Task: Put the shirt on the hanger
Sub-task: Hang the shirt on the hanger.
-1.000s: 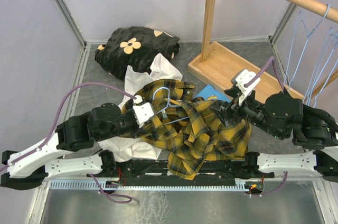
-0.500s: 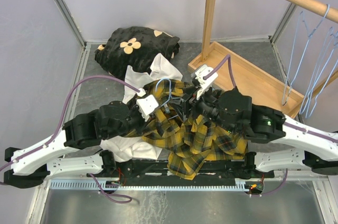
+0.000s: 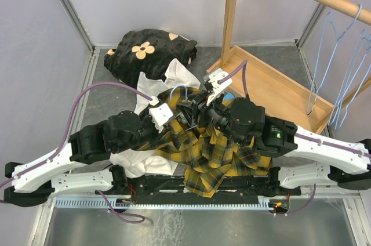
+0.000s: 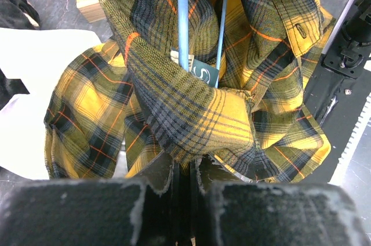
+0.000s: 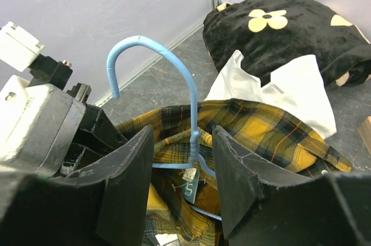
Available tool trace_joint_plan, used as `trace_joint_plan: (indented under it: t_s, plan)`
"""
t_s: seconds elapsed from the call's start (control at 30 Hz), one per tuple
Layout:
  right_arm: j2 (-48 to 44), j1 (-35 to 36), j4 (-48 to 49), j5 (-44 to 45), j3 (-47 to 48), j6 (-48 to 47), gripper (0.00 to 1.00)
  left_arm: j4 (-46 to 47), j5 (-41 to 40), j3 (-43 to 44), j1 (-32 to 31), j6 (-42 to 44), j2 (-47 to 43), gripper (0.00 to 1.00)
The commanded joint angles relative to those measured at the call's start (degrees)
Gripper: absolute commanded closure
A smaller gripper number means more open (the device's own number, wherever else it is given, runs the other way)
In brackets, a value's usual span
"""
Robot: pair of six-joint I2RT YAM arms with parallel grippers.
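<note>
The yellow-and-black plaid shirt (image 3: 226, 159) lies bunched between my two arms, draped around a pale-blue wire hanger (image 3: 175, 90) whose hook sticks up from the collar. In the left wrist view the hanger wires (image 4: 181, 20) run down into the collar and under a fold of the shirt (image 4: 191, 112). My left gripper (image 4: 185, 170) (image 3: 177, 118) is shut on that fold. My right gripper (image 5: 183, 137) (image 3: 194, 107) straddles the hanger neck (image 5: 194, 115) just above the collar (image 5: 266, 130). Its fingers (image 5: 124, 170) stand apart on either side and do not touch the wire.
A white garment (image 3: 174, 78) lies under the shirt at the left, with a black cloth with cream flowers (image 3: 151, 51) behind it. The wooden rail stand (image 3: 232, 14) and its base tray (image 3: 272, 83) are at the back right. Spare blue hangers (image 3: 342, 66) hang at the right.
My right arm has swung left from the shirt's right side to the hanger's neck, and its jaws have narrowed around the wire. The left gripper has stayed shut, shifting only slightly.
</note>
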Motion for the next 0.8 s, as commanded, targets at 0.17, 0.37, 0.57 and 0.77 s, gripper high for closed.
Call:
trace_joint_plan:
  t_s: [0.17,0.37,0.57,0.77]
  plan:
    - [3.2,0.4,3.3,1.0,1.5,0.1,0.79,6.8,1.4,1.4,0.1,-2.4,-0.8,0.97]
    - [2.6,0.4,2.0,3.8,2.3,-1.4,1.0,8.2,1.0,2.0,0.1,-3.2,-2.7,0.66]
    - [2.5,0.0,0.4,7.0,5.8,-5.2,1.0,9.0,-2.5,4.3,0.1,-4.4,-6.1,0.32]
    - [4.4,-1.0,0.4,10.7,13.7,-13.4,1.0,10.6,-7.6,5.8,0.1,-6.2,-11.4,0.12]
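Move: The blue hanger's neck stands between the right hand's open fingers, only about 1 cm ahead, 1 cm left and 1 cm below their midpoint. The hook curls up from it, its top some 2 cm ahead, 3 cm left and 6 cm above that hand. The shirt fold pinched by the left fingers lies 7 cm left, 2 cm back and 5 cm down. From the left hand the neck is roughly 3 cm ahead, 6 cm right and 4 cm higher. The hanger's neck is taken between the right fingers, which edge about 1 cm left and 1.5 cm down and shut on it below the hook, then lift it some 2 cm while easing forward and right. Only after that grip does the left hand open wide, let go of the shirt fold and rise about 7 cm, drifting 2 cm left as its left side tips down. ##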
